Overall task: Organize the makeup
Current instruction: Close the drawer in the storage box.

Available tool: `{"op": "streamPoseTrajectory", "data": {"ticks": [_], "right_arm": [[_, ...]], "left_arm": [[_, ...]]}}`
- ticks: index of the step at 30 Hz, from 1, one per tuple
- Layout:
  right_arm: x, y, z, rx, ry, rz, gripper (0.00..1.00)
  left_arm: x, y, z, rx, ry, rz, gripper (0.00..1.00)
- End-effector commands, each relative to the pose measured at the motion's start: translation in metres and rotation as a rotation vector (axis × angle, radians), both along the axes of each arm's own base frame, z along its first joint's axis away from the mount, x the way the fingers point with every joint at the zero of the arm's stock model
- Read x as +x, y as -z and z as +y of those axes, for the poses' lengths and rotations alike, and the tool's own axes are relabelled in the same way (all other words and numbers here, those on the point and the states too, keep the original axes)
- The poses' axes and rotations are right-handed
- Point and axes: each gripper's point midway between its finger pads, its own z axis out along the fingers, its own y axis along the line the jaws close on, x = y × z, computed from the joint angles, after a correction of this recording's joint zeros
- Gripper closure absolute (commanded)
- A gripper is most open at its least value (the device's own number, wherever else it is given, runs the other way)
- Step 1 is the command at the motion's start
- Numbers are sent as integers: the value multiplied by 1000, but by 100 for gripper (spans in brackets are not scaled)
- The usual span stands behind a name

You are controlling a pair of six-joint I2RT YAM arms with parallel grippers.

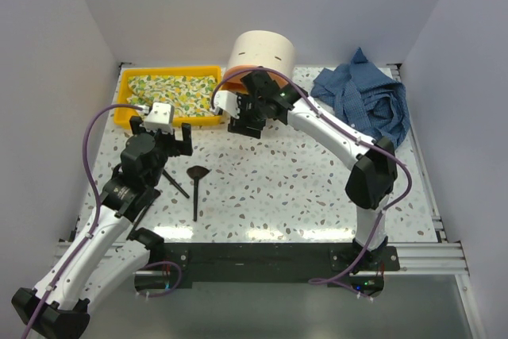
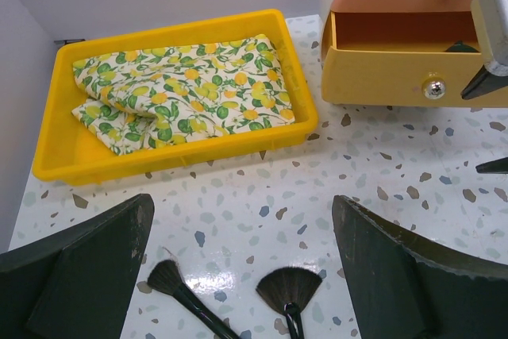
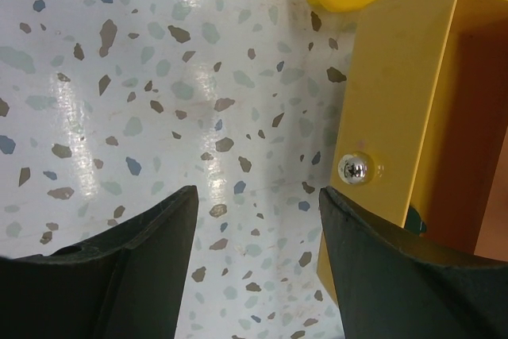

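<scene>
Three dark brushes lie on the speckled table, among them a fan-headed brush (image 1: pixel 196 174) (image 2: pixel 290 290) and a round-headed brush (image 1: pixel 176 184) (image 2: pixel 166 276). My left gripper (image 1: pixel 173 144) (image 2: pixel 242 204) hovers open just beyond their heads, nothing between its fingers. The yellow drawer (image 2: pixel 397 77) (image 3: pixel 397 93) of the cream and orange organizer (image 1: pixel 260 55) is pulled open. A dark green disc (image 2: pixel 463 48) (image 3: pixel 414 222) shows inside it. My right gripper (image 1: pixel 242 126) (image 3: pixel 258 204) stands open at the drawer's front, beside its silver knob (image 3: pixel 355 168), holding nothing.
A yellow tray (image 1: pixel 127 113) (image 2: pixel 55 160) with a folded leaf-patterned cloth (image 1: pixel 175 89) (image 2: pixel 182 89) sits at the back left. A crumpled blue cloth (image 1: pixel 365 97) lies at the back right. White walls enclose the table on three sides.
</scene>
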Motion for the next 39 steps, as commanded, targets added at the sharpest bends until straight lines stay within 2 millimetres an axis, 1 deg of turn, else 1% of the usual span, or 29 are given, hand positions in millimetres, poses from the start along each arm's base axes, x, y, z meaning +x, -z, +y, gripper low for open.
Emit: {"op": "streamPoseTrajectory", "data": {"ticks": [1,14,18,19,21,23,24,25,26,27,28,29,33,35,37,39], "right_arm": [[6,-17,5,12,-4,-50,34],[11,-16,14,13,-6,-66,33],[17,-13,16,8,3,-79,34],[20,-9,17,2,12,-82,35],[28,-7,16,-9,39,-107,39],[34,-3,17,-20,51,-117,53],[36,0,16,-28,61,-116,62],[37,4,16,-36,65,-112,69],[39,5,16,-41,71,-113,79],[42,5,14,-53,84,-122,83],[44,10,13,-64,89,-119,87],[45,12,14,-66,90,-119,92],[56,23,5,-114,131,-141,97],[67,28,-3,-145,171,-164,97],[75,28,-8,-157,205,-189,97],[88,27,-16,-168,252,-222,96]], "left_arm": [[3,-13,3,-3,-14,-54,0],[1,-16,6,-8,-27,-66,0],[1,-16,7,-7,-30,-66,0],[0,-17,7,-8,-30,-69,0],[0,-16,8,-8,-31,-69,0],[0,-18,8,-11,-33,-74,0],[0,-18,8,-10,-33,-73,0],[0,-18,7,-11,-31,-74,0],[0,-18,8,-11,-33,-74,0],[0,-17,8,-10,-33,-73,0],[0,-18,8,-10,-33,-73,0],[0,-17,8,-9,-33,-72,0],[0,-17,8,-10,-31,-72,0],[0,-17,7,-9,-28,-70,0],[0,-16,7,-10,-27,-70,0],[0,-16,7,-10,-25,-70,0]]}}
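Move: The open drawer's knob, in the middle of its front, lies about 7 cm ahead of the right hand, roughly 1 cm left and some 3 cm lower. The storage box's middle is about 15 cm ahead and 3 cm right, the yellow tray's 10 cm ahead and 21 cm left, and the fan brush's about 17 cm back and 13 cm left. From the left hand the knob is some 14 cm ahead, 21 cm right and 12 cm below. The right hand first edges barely a centimetre left in front of the open drawer, then drives forward and down, about 5 cm each way, towards the drawer front at its knob. On the way its fingers close from about two-thirds open to shut on nothing and the hand turns roughly 15 degrees, its left side dipping and its heading swinging clockwise, so the closed tips come close beside the knob, with no contact to be seen yet. ##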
